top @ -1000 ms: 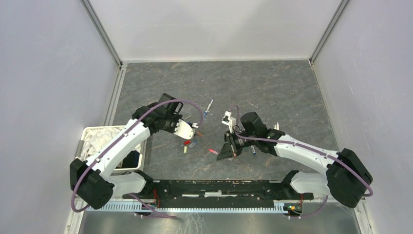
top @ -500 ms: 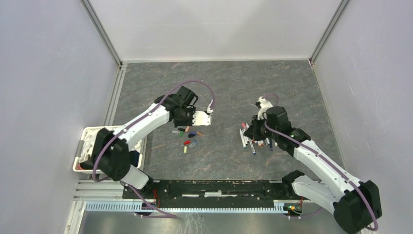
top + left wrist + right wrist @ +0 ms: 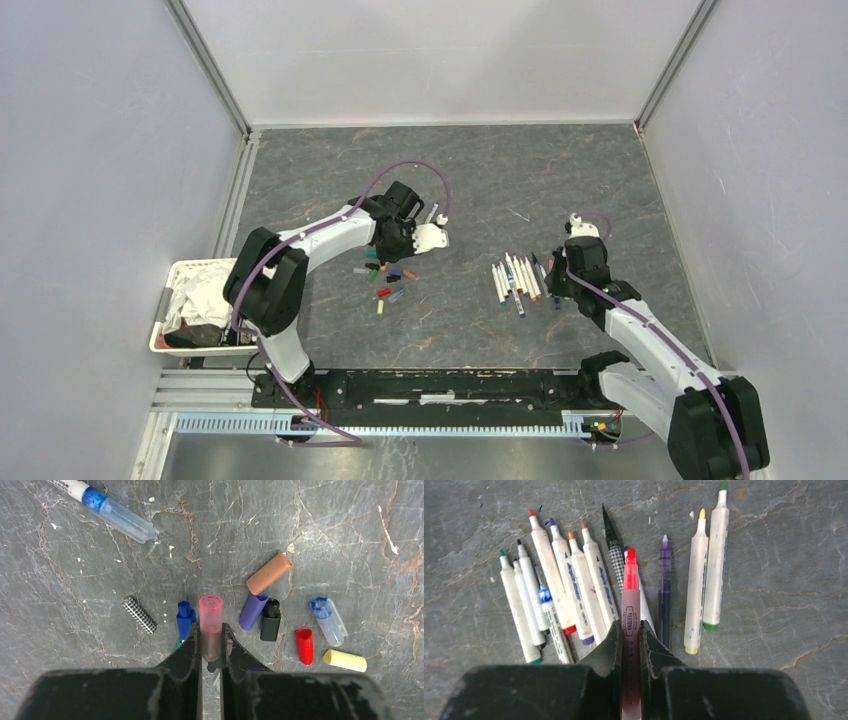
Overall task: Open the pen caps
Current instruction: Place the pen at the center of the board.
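My left gripper (image 3: 210,630) is shut on a translucent pink pen cap (image 3: 210,615), held just above the floor. Loose pen caps lie around it: blue (image 3: 185,619), purple (image 3: 252,611), black (image 3: 270,620), brown (image 3: 268,573), red (image 3: 303,646), yellow (image 3: 344,660). In the top view this cap pile (image 3: 390,275) sits left of centre. My right gripper (image 3: 630,627) is shut on a pink pen (image 3: 630,600) whose red tip is bare. Under it lies a row of several uncapped pens (image 3: 574,580), also seen as a fan of pens (image 3: 518,278) right of centre.
A pen with a blue band and a clear cap (image 3: 107,510) lies beyond the pile. A houndstooth cap (image 3: 139,614) lies to the left. A white basket (image 3: 172,290) with cloth stands at the left wall. Grey walls enclose the floor on three sides.
The two grippers have drawn apart. The left one moved back and right over the cap pile; the right one swung right to the pen row, which now shows.
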Controlling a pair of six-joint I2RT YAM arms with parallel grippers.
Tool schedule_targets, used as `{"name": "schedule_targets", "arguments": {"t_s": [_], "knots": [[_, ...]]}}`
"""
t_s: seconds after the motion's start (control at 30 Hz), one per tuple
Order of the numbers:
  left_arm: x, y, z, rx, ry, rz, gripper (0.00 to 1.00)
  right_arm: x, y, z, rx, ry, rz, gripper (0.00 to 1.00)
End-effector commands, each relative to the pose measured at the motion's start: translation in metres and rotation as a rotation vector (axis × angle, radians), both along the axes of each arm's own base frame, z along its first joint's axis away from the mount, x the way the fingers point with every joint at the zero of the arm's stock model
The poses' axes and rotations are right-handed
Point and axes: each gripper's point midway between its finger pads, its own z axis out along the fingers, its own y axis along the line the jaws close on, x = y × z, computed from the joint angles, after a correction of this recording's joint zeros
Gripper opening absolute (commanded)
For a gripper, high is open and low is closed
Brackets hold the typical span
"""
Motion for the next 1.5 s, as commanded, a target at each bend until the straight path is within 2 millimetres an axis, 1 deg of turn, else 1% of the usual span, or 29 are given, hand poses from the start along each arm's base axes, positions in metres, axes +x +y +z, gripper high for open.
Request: {"name": "schedule_targets", "arguments": {"t_s": [0.0,0.1,0.17,0.2,0.3,0.33,0.37,0.4,0.43,0.47,0.5,0.57,0.67,0.73,0.87,0.93,1.0,1.07,1.13,1.2,1.23,1.3,1.33,1.4,1.47], "knots": [[0.005,-0.006,-0.002,-0.028,-0.011,0.072,0.16,0.025,-0.013,0.005,-0.071,-0.082,-0.049,0.0],[0.004,-0.007,0.008,-0.04,-0.014,0.084,0.29,0.031,-0.015,0.0,-0.098,-0.081,-0.05,0.0],[0.003,-0.008,0.016,-0.055,-0.019,0.084,0.42,0.034,-0.015,-0.003,-0.107,-0.079,-0.048,0.0],[0.003,-0.008,0.021,-0.063,-0.022,0.087,0.46,0.035,-0.016,-0.005,-0.114,-0.074,-0.05,0.0],[0.002,-0.012,0.039,-0.089,-0.023,0.112,0.59,0.037,-0.016,-0.009,-0.125,-0.059,-0.048,0.0],[0.004,-0.014,0.049,-0.104,-0.031,0.119,0.65,0.037,-0.016,-0.011,-0.127,-0.053,-0.045,0.0],[0.004,-0.015,0.057,-0.117,-0.035,0.125,0.67,0.038,-0.016,-0.012,-0.127,-0.049,-0.043,0.01],[0.006,-0.017,0.067,-0.131,-0.046,0.131,0.79,0.038,-0.016,-0.014,-0.129,-0.044,-0.042,0.04],[0.007,-0.017,0.077,-0.143,-0.059,0.137,0.83,0.038,-0.015,-0.015,-0.129,-0.038,-0.039,0.08],[0.009,-0.019,0.088,-0.159,-0.077,0.143,0.84,0.038,-0.015,-0.016,-0.131,-0.033,-0.035,0.11],[0.01,-0.02,0.103,-0.181,-0.101,0.15,0.85,0.037,-0.015,-0.018,-0.135,-0.025,-0.035,0.16],[0.013,-0.02,0.126,-0.209,-0.136,0.166,0.99,0.036,-0.015,-0.019,-0.14,-0.013,-0.028,0.28],[0.019,-0.014,0.162,-0.238,-0.218,0.21,1.0,0.035,-0.017,-0.019,-0.145,-0.009,-0.031,0.4],[0.024,-0.008,0.183,-0.267,-0.272,0.232,1.0,0.034,-0.017,-0.017,-0.145,-0.012,-0.032,0.43],[0.031,0.006,0.217,-0.336,-0.369,0.279,1.0,0.033,-0.017,-0.009,-0.132,-0.03,-0.044,0.43],[0.036,0.014,0.233,-0.352,-0.445,0.316,1.0,0.036,-0.015,-0.001,-0.118,-0.057,-0.048,0.42],[0.043,0.027,0.25,-0.377,-0.527,0.38,1.0,0.04,-0.011,0.01,-0.092,-0.09,-0.043,0.42],[0.048,0.037,0.267,-0.433,-0.587,0.452,1.0,0.049,-0.003,0.025,-0.061,-0.128,-0.032,0.43],[0.049,0.046,0.278,-0.483,-0.618,0.501,1.0,0.059,0.007,0.041,-0.039,-0.159,-0.022,0.43],[0.047,0.048,0.284,-0.518,-0.612,0.527,1.0,0.07,0.025,0.054,-0.024,-0.177,0.008,0.44],[0.044,0.048,0.282,-0.53,-0.593,0.536,1.0,0.075,0.034,0.06,-0.018,-0.18,0.02,0.44],[0.039,0.046,0.278,-0.544,-0.55,0.55,1.0,0.09,0.058,0.071,-0.009,-0.188,0.056,0.45],[0.037,0.046,0.273,-0.542,-0.531,0.559,1.0,0.096,0.074,0.075,-0.008,-0.189,0.087,0.46],[0.029,0.043,0.26,-0.541,-0.464,0.556,1.0,0.112,0.109,0.086,-0.012,-0.196,0.144,0.51],[0.023,0.043,0.247,-0.536,-0.421,0.569,1.0,0.126,0.141,0.089,-0.008,-0.179,0.193,0.54]]}}
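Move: The free spot in the pen row for the pink pen lies about 2 cm ahead, 1 cm right and 3 cm below the right hand; the black patterned pen lies some 3 cm left and 3 cm ahead, the yellow-tipped pen about 4 cm right and 2 cm ahead. The left hand holds the pink cap some 3 cm over its spot in the cap pile: blue cap 2 cm ahead, purple cap 3 cm back and 2 cm right, brown cap 4 cm back and 5 cm right. The pink cap is let go almost in place as the left fingers open wide; that hand then climbs about 26 cm, drifting left and forward, tilting some 40 degrees. The pink pen is lowered about 3 cm, forward and slightly right, into the pen row and released by the right fingers, which open partway; the emptied hand then rises and swings left and forward, roughly 10 cm, towards the blue pen lying in mid-table. ##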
